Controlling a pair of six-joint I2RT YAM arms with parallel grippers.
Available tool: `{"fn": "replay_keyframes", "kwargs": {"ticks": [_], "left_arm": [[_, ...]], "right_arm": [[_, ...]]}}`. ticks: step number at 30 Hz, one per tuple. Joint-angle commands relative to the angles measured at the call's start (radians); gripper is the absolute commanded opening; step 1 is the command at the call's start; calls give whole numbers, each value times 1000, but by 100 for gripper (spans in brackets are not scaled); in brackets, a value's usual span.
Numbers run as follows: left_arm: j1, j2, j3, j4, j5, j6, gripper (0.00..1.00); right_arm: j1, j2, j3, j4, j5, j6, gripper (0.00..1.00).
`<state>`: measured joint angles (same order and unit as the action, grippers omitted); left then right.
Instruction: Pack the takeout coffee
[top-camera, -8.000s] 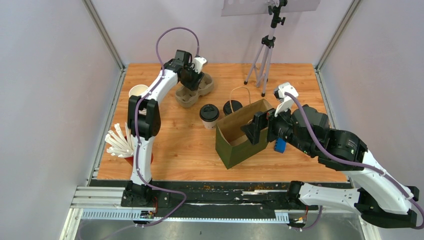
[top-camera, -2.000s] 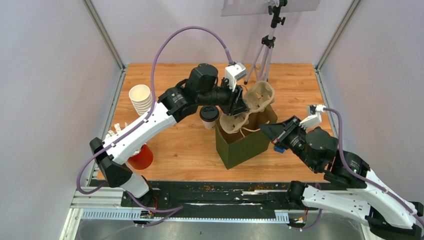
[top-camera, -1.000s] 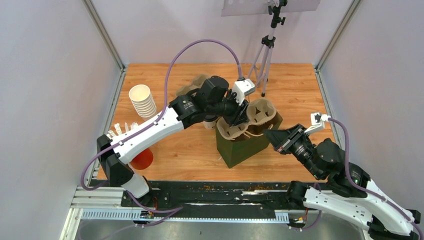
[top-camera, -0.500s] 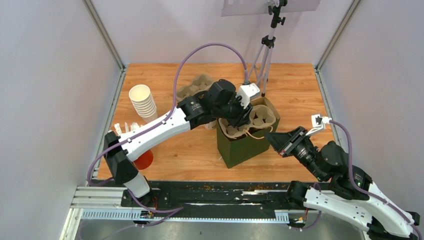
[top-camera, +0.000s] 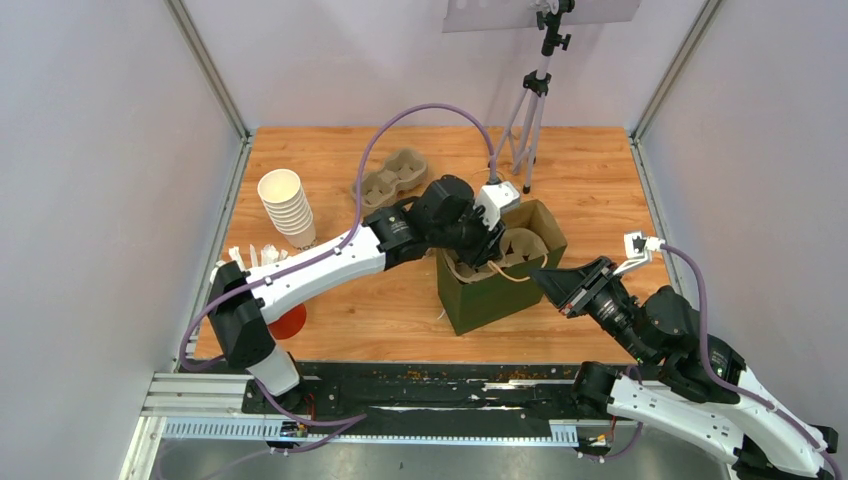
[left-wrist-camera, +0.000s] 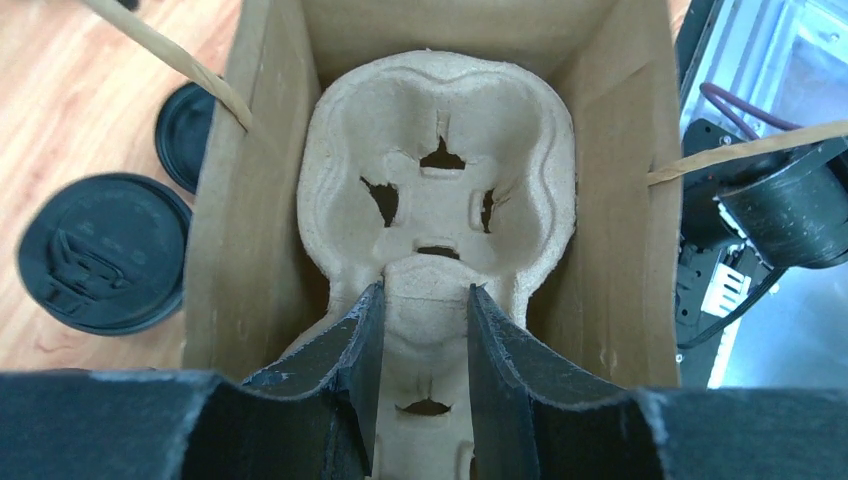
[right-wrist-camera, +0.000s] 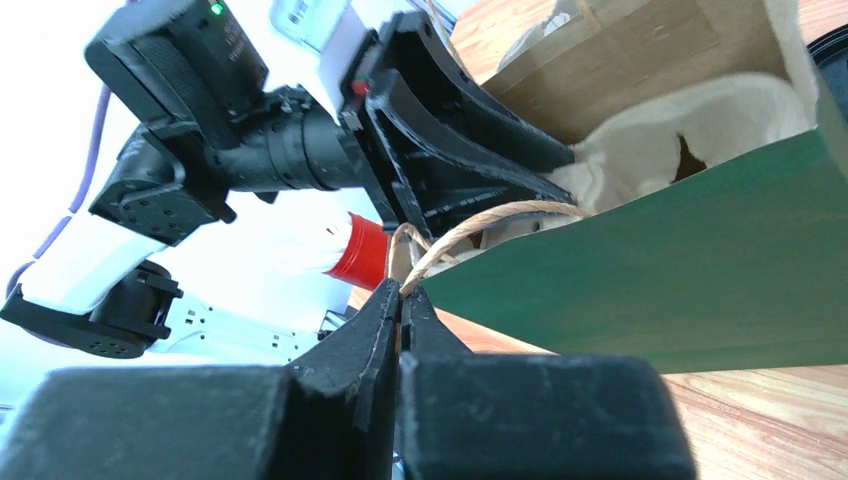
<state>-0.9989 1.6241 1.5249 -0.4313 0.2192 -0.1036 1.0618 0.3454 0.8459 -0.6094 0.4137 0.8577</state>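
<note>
My left gripper (left-wrist-camera: 425, 290) is shut on the middle ridge of a pulp cup carrier (left-wrist-camera: 440, 120) and holds it down inside the green paper bag (top-camera: 490, 300). From above, that gripper (top-camera: 485, 250) sits in the bag's mouth over the carrier (top-camera: 515, 248). The takeout coffee shows best in the left wrist view, as two black lids (left-wrist-camera: 105, 255) (left-wrist-camera: 185, 125) on the table left of the bag wall (left-wrist-camera: 250, 200). From above the left arm hides it. My right gripper (right-wrist-camera: 402, 288) (top-camera: 545, 274) is shut on the bag's twine handle (right-wrist-camera: 470, 225) at the bag's near right.
A second pulp carrier (top-camera: 390, 178) lies behind the bag. A stack of white cups (top-camera: 285, 205) stands at the left, with a red cup (top-camera: 288, 318) of white sticks (top-camera: 250, 262) in front of it. A tripod (top-camera: 530, 110) stands at the back right.
My left gripper has lowered the carrier from above the bag's mouth down into the bag. The right gripper has closed on the handle, almost in place.
</note>
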Motion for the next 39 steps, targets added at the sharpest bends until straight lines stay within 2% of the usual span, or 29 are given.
{"fn": "replay_keyframes", "kwargs": {"ticks": [1, 7, 20, 22, 24, 30, 33, 36, 39], "left_arm": [[-10, -84, -80, 156, 5, -53, 27], [-10, -102, -156, 242, -8, -60, 34], [-10, -98, -70, 135, -15, -35, 69], [-10, -107, -57, 124, -15, -33, 82], [-10, -116, -38, 112, -13, -32, 99], [-9, -124, 63, 47, -13, -27, 100], [-10, -125, 126, 3, -24, -26, 100], [-10, -137, 127, -15, -40, -25, 100], [-10, -151, 108, -35, -34, -37, 100]], "right_arm": [[-3, 11, 1, 17, -6, -8, 0], [-2, 11, -4, 17, 1, -1, 0], [-2, -2, 5, -11, 29, 23, 0], [-2, -7, 5, -14, 34, 29, 0], [-2, -11, 7, -15, 37, 35, 0], [-3, -3, 30, -37, 43, 50, 0], [-3, -6, 42, -49, 52, 67, 4], [-2, -8, 52, -63, 55, 82, 15], [-2, -7, 63, -88, 56, 98, 35]]}}
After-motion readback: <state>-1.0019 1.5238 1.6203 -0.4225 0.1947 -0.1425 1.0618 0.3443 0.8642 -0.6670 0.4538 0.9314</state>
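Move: The left hand still grips the cup carrier by its middle web, inside the bag's mouth; the bag's middle is about 12 cm below this hand, 3 cm ahead and 3 cm to its right. A black-lidded cup is roughly 14 cm ahead and 12 cm left, 18 cm lower, and a second black lid about 17 cm ahead and 3 cm left. The right hand keeps the near handle pinched; from it the bag's middle is some 10 cm ahead, 5 cm left and 19 cm down. The left hand pushes the cup carrier about 2 cm farther down into the bag, then spreads its fingers wide to let go and climbs nearly straight up by some 11 cm out of the bag's mouth, its attitude turning about 10 degrees. Meanwhile the right hand holds the near handle almost in place to steady the bag, and only at the very end parts its fingertips a little, with the handle still between them. ##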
